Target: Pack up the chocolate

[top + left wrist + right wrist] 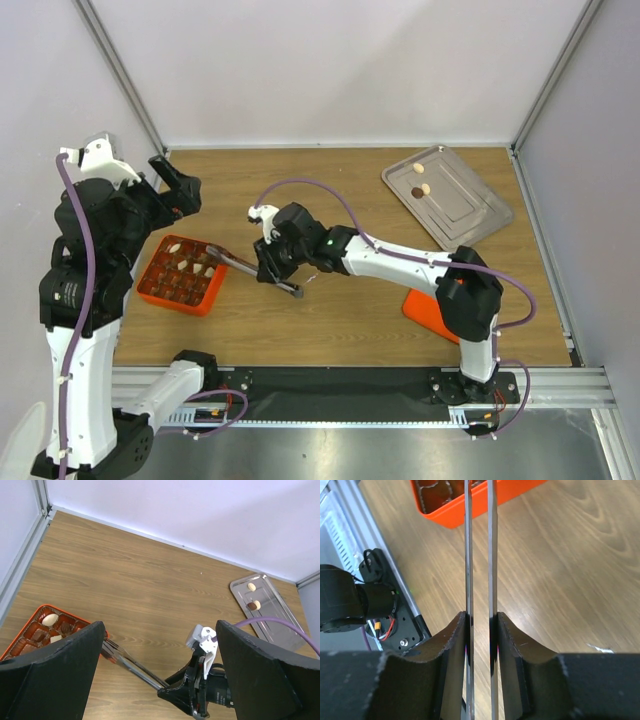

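Note:
Two cream chocolate pieces (pixel 417 172) (pixel 427 188) and a dark brown one (pixel 417 192) lie on the metal tray (pixel 470 215). More chocolate pieces (pixel 205 268) sit in cells of the orange gridded box (pixel 182 300). My right gripper (pixel 280 265) is shut on the thin metal tongs (pixel 240 264), whose tips reach the box's right edge. In the right wrist view the two tong blades (pixel 468 555) run between my fingers (pixel 450 645) toward the box (pixel 445 517). My left gripper (pixel 175 185) hangs open above the box's far side, holding nothing.
An orange flat piece (pixel 425 308) lies under the right arm's elbow near the front edge. In the left wrist view the tray (pixel 272 607) is at the far right and the box (pixel 35 615) at the lower left. Walls close off the table's back and sides.

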`<state>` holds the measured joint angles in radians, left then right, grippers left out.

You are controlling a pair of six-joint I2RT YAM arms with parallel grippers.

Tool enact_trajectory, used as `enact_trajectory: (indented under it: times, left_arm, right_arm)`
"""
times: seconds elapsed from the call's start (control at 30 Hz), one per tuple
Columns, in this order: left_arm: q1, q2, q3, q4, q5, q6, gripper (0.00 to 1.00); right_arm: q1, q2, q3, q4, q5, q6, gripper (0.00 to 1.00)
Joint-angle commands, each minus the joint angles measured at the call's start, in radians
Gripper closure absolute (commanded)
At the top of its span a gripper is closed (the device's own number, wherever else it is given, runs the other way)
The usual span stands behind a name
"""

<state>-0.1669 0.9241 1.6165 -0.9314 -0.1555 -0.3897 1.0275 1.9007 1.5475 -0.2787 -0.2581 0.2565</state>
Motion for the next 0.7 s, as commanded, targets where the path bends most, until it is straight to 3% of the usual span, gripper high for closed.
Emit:
enact_trajectory:
  times: [0.0, 0.3, 0.67]
  left_arm:
    - [0.007, -0.002, -0.006, 0.019, -0.029, 0.028, 0.00]
    - [0.007, 0.005, -0.012, 0.037, -0.010, 0.031, 0.00]
    - [0.007, 0.007, -0.012, 0.046, 0.005, 0.026, 0.00]
  right_arm:
    - [0.011, 0.023, 0.065, 0.052, -0.065, -0.020, 0.73]
    - [0.049, 0.127, 0.117, 0.096, -0.115, 0.007, 0.72]
    - [0.085, 0.184, 0.161, 0.046, -0.040, -0.019, 0.67]
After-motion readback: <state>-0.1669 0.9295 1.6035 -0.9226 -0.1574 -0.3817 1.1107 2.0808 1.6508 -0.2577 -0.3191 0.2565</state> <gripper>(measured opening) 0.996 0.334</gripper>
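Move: The dark chocolate in the right hand's tong tips is meant for an empty pocket near the middle of the orange box, about 20 cm to that hand's left, 2 cm back and 15 cm down. White chocolates sit just beyond this pocket: one 3 cm right of it and 2 cm farther out, another 1 cm left of it and 3 cm out. From the left hand, the pocket lies some 5 cm left, 4 cm back and 42 cm below. The dark chocolate, still pinched between the long tong tips, is carried over the right rim of the orange box and down into its middle by the right hand, which sinks about 5 cm while shifting as far left and nearly as far back. The wrist swings a little counter-clockwise, under 10 degrees; the grip stays shut and the hand slows at the end. ##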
